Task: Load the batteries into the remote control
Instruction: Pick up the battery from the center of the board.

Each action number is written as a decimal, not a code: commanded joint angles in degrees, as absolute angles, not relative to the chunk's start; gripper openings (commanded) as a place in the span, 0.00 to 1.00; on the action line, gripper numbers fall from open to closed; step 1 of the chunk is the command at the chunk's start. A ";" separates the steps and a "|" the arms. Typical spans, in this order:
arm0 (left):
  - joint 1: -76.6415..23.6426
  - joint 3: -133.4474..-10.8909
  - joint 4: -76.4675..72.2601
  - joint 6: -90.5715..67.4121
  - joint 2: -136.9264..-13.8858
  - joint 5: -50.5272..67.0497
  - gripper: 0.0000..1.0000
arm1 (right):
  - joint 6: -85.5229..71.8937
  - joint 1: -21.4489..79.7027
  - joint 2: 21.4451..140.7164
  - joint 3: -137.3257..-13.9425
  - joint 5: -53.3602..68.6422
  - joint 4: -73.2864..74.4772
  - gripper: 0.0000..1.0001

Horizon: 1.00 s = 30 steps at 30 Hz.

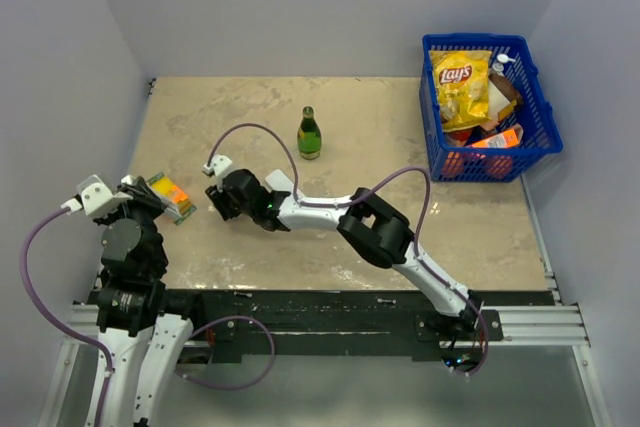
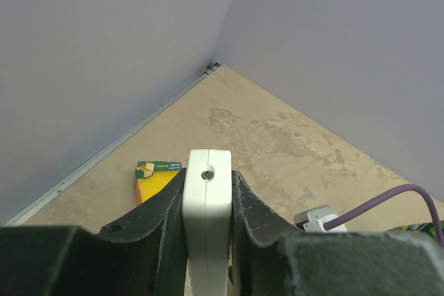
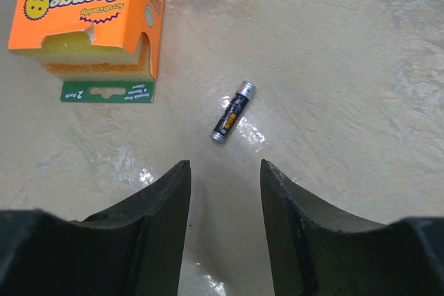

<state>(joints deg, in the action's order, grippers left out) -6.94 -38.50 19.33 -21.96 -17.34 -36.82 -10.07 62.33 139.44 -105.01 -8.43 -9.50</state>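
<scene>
My left gripper (image 2: 208, 175) is shut on the white remote control (image 2: 206, 199), which stands on edge between the jaws with its end and small round window facing forward. In the top view the left gripper (image 1: 140, 190) is at the table's left side. My right gripper (image 3: 222, 166) is open and empty, low over the table. One battery (image 3: 233, 111), dark with an orange band and silver ends, lies on the table just ahead of its fingertips. In the top view the right gripper (image 1: 216, 204) reaches across to the left. The second battery is out of view.
An orange Sponge Daddy pack (image 3: 90, 12) lies left of the battery, also in the top view (image 1: 170, 197) and the left wrist view (image 2: 154, 175). A green bottle (image 1: 310, 135) stands mid-table. A blue basket (image 1: 541, 107) of snacks sits back right. Walls close in left and behind.
</scene>
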 commanded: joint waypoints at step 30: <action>-7.38 -37.88 15.91 -20.13 -16.17 -33.22 0.00 | -4.22 65.48 130.46 -87.83 -20.92 -27.51 0.00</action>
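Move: The battery lies on the table just beyond the right hand's half-open fingers, about 3 cm ahead, 3 cm to its left and 3 cm below it. The sponge box stands some 13 cm to the right hand's left and about 2 cm farther out; the white case lies roughly 7 cm ahead and 15 cm to its right. From the left hand, which holds the remote high up, the battery is about 14 cm ahead, 15 cm to the right and 27 cm down. The battery gets pinched between the right fingertips near its closer end: the right hand eases about 3 cm forward-left and 2 cm down to it, swinging roughly 10 degrees clockwise and tipping its fingers flatter, then shuts them. It then draws about 4 cm to the right and back, away from the sponge box, at unchanged height. ##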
